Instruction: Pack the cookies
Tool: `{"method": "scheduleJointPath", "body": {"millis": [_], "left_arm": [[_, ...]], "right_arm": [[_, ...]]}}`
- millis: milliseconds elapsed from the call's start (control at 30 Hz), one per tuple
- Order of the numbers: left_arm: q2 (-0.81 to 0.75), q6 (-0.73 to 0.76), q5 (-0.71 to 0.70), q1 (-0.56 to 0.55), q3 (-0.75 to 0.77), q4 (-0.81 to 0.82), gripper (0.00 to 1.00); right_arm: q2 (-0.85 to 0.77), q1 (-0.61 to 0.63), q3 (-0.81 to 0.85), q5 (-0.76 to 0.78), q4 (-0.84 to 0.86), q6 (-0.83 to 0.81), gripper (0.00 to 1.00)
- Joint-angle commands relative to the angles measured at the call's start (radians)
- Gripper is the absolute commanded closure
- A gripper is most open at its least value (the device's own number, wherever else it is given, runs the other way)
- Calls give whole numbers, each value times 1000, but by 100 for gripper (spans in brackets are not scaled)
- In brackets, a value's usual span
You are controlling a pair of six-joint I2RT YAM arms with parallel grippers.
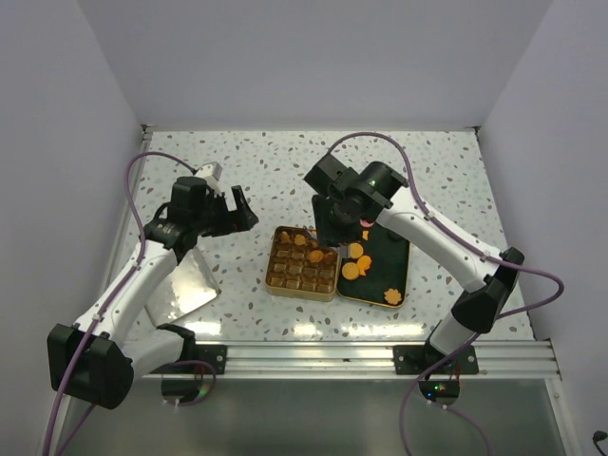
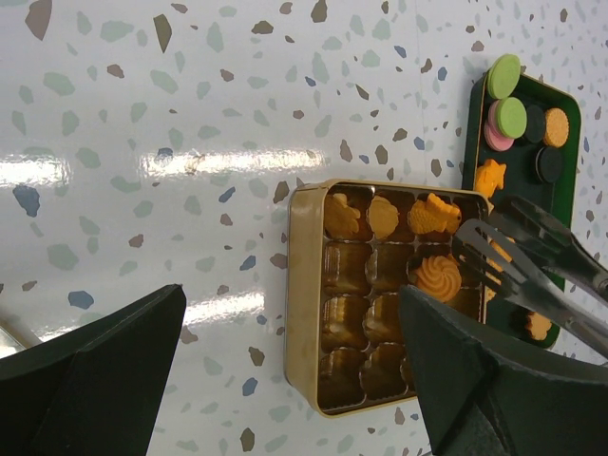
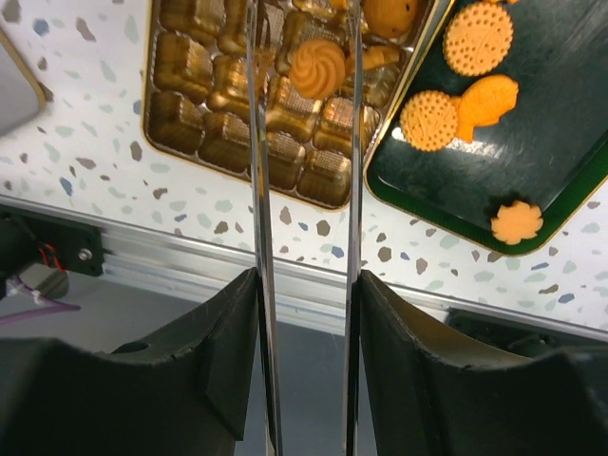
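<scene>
A gold tin with small moulded cups sits mid-table, and a dark green tray lies against its right side. Orange-tan cookies lie on the tray, and a few cookies fill the tin's far row. My right gripper is shut on metal tongs above the tin. The tong blades stand apart on either side of a swirl cookie, which rests in a cup. My left gripper hangs open and holds nothing, left of the tin.
The tin's lid lies flat at the left, beside the left arm. Green, pink and dark discs sit at the tray's far end. An aluminium rail runs along the near table edge. White walls close in three sides.
</scene>
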Motion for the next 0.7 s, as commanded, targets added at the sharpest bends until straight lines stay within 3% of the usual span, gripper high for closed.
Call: {"method": "scheduleJointPath", "body": {"millis": [0,133,300,400,667], "left_arm": [[-7,5,-7,-7,40,34,0],[-15,5,-9,-7,42,28,0],[-24,2,-7,-7,32,25,0],[-30,-1,-9,-8,26,26,0],[-28,-20,6,-7,-1,55,0]], "right_arm": [[-24,-41,55,54,-70,-14,53],[-41,-53,43,43,-85,-16,62],[-109,-44,-113,-47,-45,7,72],[-143,-30,-190,-72,-19,21,75],[-166,-18,-212,-86,-35,0,76]]}}
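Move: The tongs are still in my right hand. The small cookie in the packing box's right column lies about 20 cm below this hand, some 4 cm ahead and 2 cm left. The swirl cookie is about 4 cm left of it, and another cookie sits roughly 4 cm beyond it. In the green tray, the nearest round cookie is about 4 cm to my right hand's right and level with it. From my left hand the small cookie is roughly 22 cm right, 3 cm back, 15 cm down. My right hand first drifts about 2 cm forward and slightly up, then swings back some 5 cm, down about 3 cm and to the right, tipping the tongs' points back towards me. I squeeze the tongs nearly together on the way, bringing their tips off the swirl cookie towards the small cookie by the box's right wall; whether they touch it can't be seen. ##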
